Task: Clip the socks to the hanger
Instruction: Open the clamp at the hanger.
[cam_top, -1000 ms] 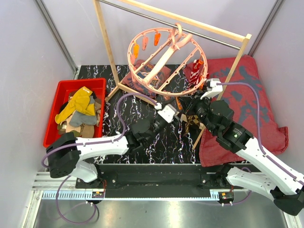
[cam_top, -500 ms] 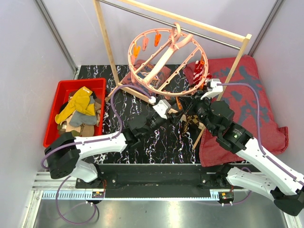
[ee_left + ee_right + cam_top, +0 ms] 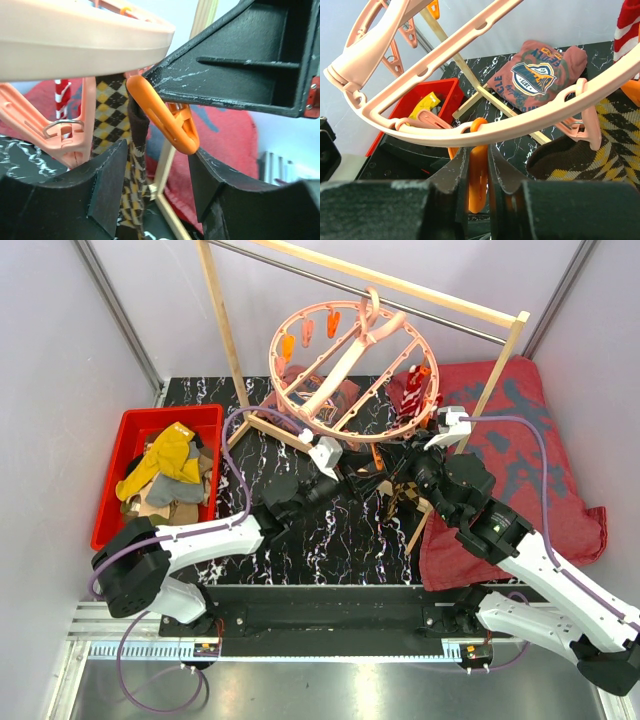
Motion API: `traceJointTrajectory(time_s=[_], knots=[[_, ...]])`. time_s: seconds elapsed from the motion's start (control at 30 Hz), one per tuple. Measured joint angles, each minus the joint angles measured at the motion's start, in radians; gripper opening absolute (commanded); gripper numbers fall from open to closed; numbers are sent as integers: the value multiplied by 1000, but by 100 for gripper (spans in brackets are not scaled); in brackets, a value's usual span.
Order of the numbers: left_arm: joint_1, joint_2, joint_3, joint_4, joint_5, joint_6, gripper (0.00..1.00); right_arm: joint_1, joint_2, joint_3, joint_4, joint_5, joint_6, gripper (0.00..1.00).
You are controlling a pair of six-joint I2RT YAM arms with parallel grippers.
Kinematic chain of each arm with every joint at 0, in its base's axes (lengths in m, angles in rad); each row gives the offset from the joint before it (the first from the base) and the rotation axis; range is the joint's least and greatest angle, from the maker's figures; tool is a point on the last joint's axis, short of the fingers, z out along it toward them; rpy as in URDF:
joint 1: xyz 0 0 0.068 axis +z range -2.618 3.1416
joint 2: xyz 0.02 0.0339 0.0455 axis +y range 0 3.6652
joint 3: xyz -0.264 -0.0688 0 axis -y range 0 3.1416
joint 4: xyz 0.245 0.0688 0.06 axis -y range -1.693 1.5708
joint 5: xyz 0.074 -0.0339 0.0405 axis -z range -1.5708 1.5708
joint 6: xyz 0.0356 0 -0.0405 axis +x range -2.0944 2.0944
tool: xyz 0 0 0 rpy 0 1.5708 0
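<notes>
The pink ring hanger [image 3: 335, 378] hangs from the wooden rack. A red-white striped sock [image 3: 416, 390] is clipped to its right rim. My right gripper [image 3: 478, 172] is shut on an orange clip [image 3: 479, 175] under the near rim [image 3: 520, 125]. In the left wrist view that clip [image 3: 165, 120] is pinched by the right gripper's black finger [image 3: 235, 65], and the brown-tan argyle sock [image 3: 131, 165] hangs up against it. My left gripper [image 3: 155, 195] stands open around the sock's hanging part, which lies next to the left finger [image 3: 107, 185].
A red bin [image 3: 110, 490] at the left holds more socks, mustard yellow [image 3: 170, 452] on top. The wooden rack's posts [image 3: 225, 325] straddle the hanger. A large dark-red cloth [image 3: 530, 440] covers the right side, and another patterned cloth [image 3: 540, 75] lies behind.
My left gripper has turned in place near the hanger's near rim, and its jaws have narrowed a little. The right arm has stayed put on the clip.
</notes>
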Motion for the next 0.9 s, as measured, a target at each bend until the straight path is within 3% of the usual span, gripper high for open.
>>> traceJointTrajectory(time_s=[0.27, 0.47, 0.67, 0.9], knots=[[11, 0, 0, 71, 47, -97, 53, 0, 0, -10, 2, 0, -4, 10], [13, 0, 0, 85, 49, -130, 45, 0, -3, -11, 2, 0, -7, 10], [13, 0, 0, 84, 46, -154, 26, 0, -3, -11, 3, 1, -8, 11], [13, 1, 0, 79, 26, -176, 3, 0, -12, -11, 7, 1, -13, 26]])
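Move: The orange clamp, held under the hanger's near rim by the right fingertips, has its free end just beyond the open left fingers: about 2 cm right, level fore and aft, some 3 cm above the left hand point. The right hand has the clamp about 1 cm ahead and 1 cm left. From the left hand, a pink clamp sits some 3 cm ahead, 4 left and 3 above; the checkered sock hangs about 6 ahead, 8 right and 3 lower. The left fingers close from about half open and pinch the free end of the orange clamp just below the hanger's rim. Before that, the left hand rises about 2 cm and eases back 1 cm to bring the clamp between its pads, the wrist turning some 10 degrees. The right hand stays in place around the clamp. ##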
